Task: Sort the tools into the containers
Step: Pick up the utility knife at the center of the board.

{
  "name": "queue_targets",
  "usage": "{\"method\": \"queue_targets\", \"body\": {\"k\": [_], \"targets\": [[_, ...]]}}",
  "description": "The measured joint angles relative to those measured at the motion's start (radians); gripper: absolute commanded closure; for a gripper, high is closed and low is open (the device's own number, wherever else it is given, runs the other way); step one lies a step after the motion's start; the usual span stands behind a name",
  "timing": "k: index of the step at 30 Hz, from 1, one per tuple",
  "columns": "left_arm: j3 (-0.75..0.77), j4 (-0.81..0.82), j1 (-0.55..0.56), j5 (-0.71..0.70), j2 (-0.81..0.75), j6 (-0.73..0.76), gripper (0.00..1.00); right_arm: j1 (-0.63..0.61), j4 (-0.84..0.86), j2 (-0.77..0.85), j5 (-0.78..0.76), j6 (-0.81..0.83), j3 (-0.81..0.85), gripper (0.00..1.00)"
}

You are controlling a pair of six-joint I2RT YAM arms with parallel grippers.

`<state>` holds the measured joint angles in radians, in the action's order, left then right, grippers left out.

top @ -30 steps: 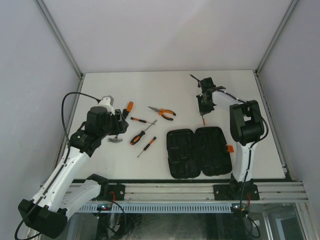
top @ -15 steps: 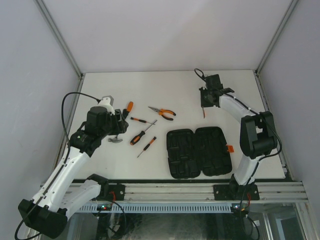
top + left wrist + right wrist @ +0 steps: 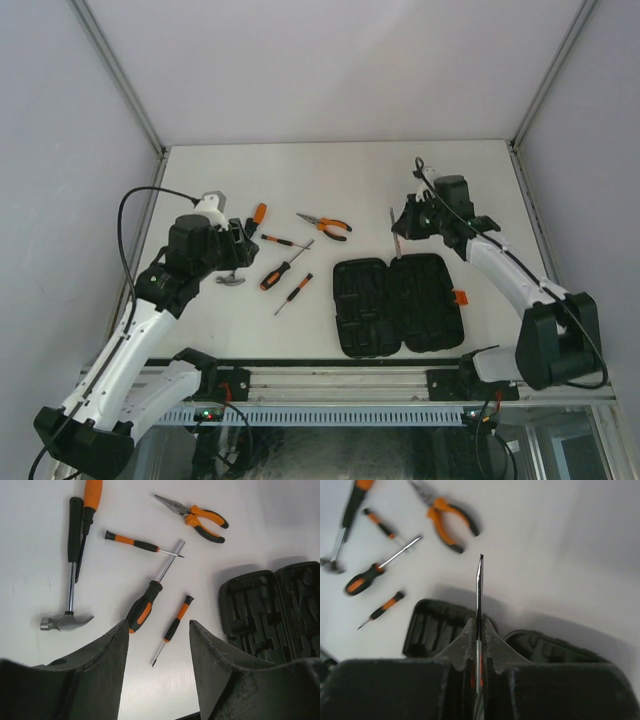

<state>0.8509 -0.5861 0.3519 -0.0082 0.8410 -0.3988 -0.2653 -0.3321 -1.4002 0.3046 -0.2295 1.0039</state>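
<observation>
The black clamshell case (image 3: 397, 303) lies open at the table's front centre. My right gripper (image 3: 407, 221) hovers just behind it, shut on a thin screwdriver (image 3: 479, 582) whose shaft sticks out beyond the jaws, with the case (image 3: 440, 627) below. My left gripper (image 3: 157, 624) stands open and empty above the loose tools. These are a hammer (image 3: 70, 587), an orange-handled screwdriver (image 3: 91, 497), a thin screwdriver (image 3: 136, 543), needle-nose pliers (image 3: 200, 517), a thick screwdriver (image 3: 145, 604) and a small screwdriver (image 3: 175, 622).
The loose tools lie in a cluster left of centre (image 3: 280, 255), between my left gripper (image 3: 236, 250) and the case. White walls with metal posts close in the table at the back and sides. The case's orange latch (image 3: 460, 297) juts out to its right.
My right arm has swung its elbow out to the right and brought the held screwdriver a little nearer to the case. The left arm has hardly moved.
</observation>
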Motion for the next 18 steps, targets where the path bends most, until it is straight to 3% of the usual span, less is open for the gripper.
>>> {"method": "queue_targets", "body": {"k": [5, 9, 18], "targets": [[-0.019, 0.046, 0.013, 0.05, -0.05, -0.011, 0.43, -0.034, 0.098, 0.184, 0.171, -0.08, -0.172, 1.0], [-0.02, 0.077, 0.076, 0.07, -0.098, -0.04, 0.42, -0.132, 0.179, 0.307, 0.261, -0.129, -0.246, 1.0], [-0.02, 0.192, 0.232, 0.072, -0.163, -0.163, 0.39, -0.413, 0.326, 0.44, 0.198, -0.245, -0.294, 1.0]]}}
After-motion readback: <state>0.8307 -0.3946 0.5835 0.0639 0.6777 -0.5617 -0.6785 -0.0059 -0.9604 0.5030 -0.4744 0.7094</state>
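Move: The utility knife is already clear of the table in my closed right fingers. From my open left hand it lies about 32 cm to the right, 9 cm ahead and 6 cm lower; the left gripper lies the mirror of that from my right hand. The open tool case's middle is some 12 cm back from my right hand, level sideways, 13 cm below. From my left hand the pliers are 20 cm ahead, 13 cm right and 20 cm below. I swing the knife back and left with my right hand, climbing too, about 22 cm in all, over the case's left half and towards my left gripper. Its grip keeps shut while the wrist turns counter-clockwise and its left side rolls up. My left hand comes to meet it, rising and going right with a little back, some 11 cm, fingers staying open as the wrist turns clockwise and tips up. ##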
